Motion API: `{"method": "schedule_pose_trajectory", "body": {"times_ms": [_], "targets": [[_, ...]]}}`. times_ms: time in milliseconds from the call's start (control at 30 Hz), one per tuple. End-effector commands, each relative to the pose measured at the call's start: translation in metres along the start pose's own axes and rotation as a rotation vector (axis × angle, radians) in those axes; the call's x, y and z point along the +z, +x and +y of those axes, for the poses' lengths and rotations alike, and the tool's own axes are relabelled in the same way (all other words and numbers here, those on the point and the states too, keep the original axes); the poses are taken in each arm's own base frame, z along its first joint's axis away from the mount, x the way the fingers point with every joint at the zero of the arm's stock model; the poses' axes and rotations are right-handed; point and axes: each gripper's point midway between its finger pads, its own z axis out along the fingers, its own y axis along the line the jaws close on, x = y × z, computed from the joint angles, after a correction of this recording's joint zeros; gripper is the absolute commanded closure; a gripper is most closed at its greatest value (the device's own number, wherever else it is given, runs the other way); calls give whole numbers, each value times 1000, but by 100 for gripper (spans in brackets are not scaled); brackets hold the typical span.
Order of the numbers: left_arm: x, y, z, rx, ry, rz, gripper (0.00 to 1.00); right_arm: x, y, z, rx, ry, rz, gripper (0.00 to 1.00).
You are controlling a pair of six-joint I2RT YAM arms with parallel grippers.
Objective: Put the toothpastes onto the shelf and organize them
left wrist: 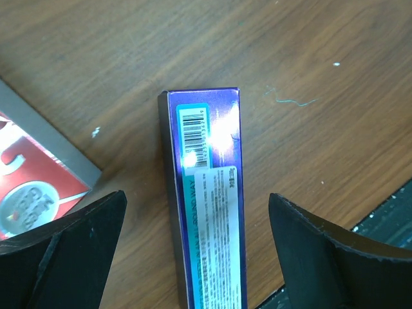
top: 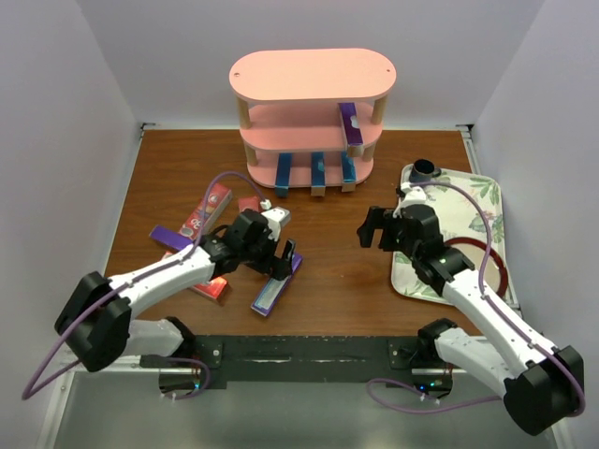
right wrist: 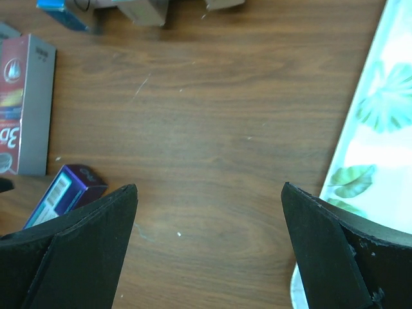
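Observation:
The pink shelf stands at the back of the table. A purple toothpaste lies on its middle tier and three blue ones on the bottom tier. My left gripper is open, low over a purple toothpaste lying flat on the table. In the left wrist view this carton runs between the spread fingers without touching them. Red toothpastes and another purple one lie at the left. My right gripper is open over bare wood.
A floral tray lies at the right, with a dark cup at its far end and a red ring on it. Its edge shows beside my right fingers. A red carton and a purple carton's end lie to their left.

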Motion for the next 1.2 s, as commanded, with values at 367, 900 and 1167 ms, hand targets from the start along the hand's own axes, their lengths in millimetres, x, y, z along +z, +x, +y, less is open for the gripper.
{"method": "schedule_pose_trajectory", "body": {"times_ms": [367,900,1167], "targets": [[45,-5,-6,32,-172,52,17,5,27,19,95,-134,41,2],[63,7,-5,92,-324,95,49,4,39,23,116,-171,60,3],[31,-41,-35,15,-179,-111,56,2,49,38,177,-268,64,5]]}}
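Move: The purple toothpaste lying alone has its middle about 2 cm back and 1 cm right of the left hand, some 6 cm below, its long axis running forward and rightward. The upright-lying red toothpaste is about 10 cm ahead and 6 cm left of that hand, the slanted red toothpaste 17 cm left and 1 cm back. From the right hand the purple toothpaste lies roughly 20 cm left, 9 cm back and 14 cm below. The left hand sinks about 6 cm onto the far half of the purple toothpaste, drifting 3 cm right, while its wrist swings some 20 degrees to point more steeply down and its wide-open fingers close until they pinch the box by its long sides; it then starts back up by about 1.5 cm with the grip kept. Meanwhile the right hand, empty and open, eases down about 4 cm and 3 cm each back and left, drawing nearer the same box over bare table. ##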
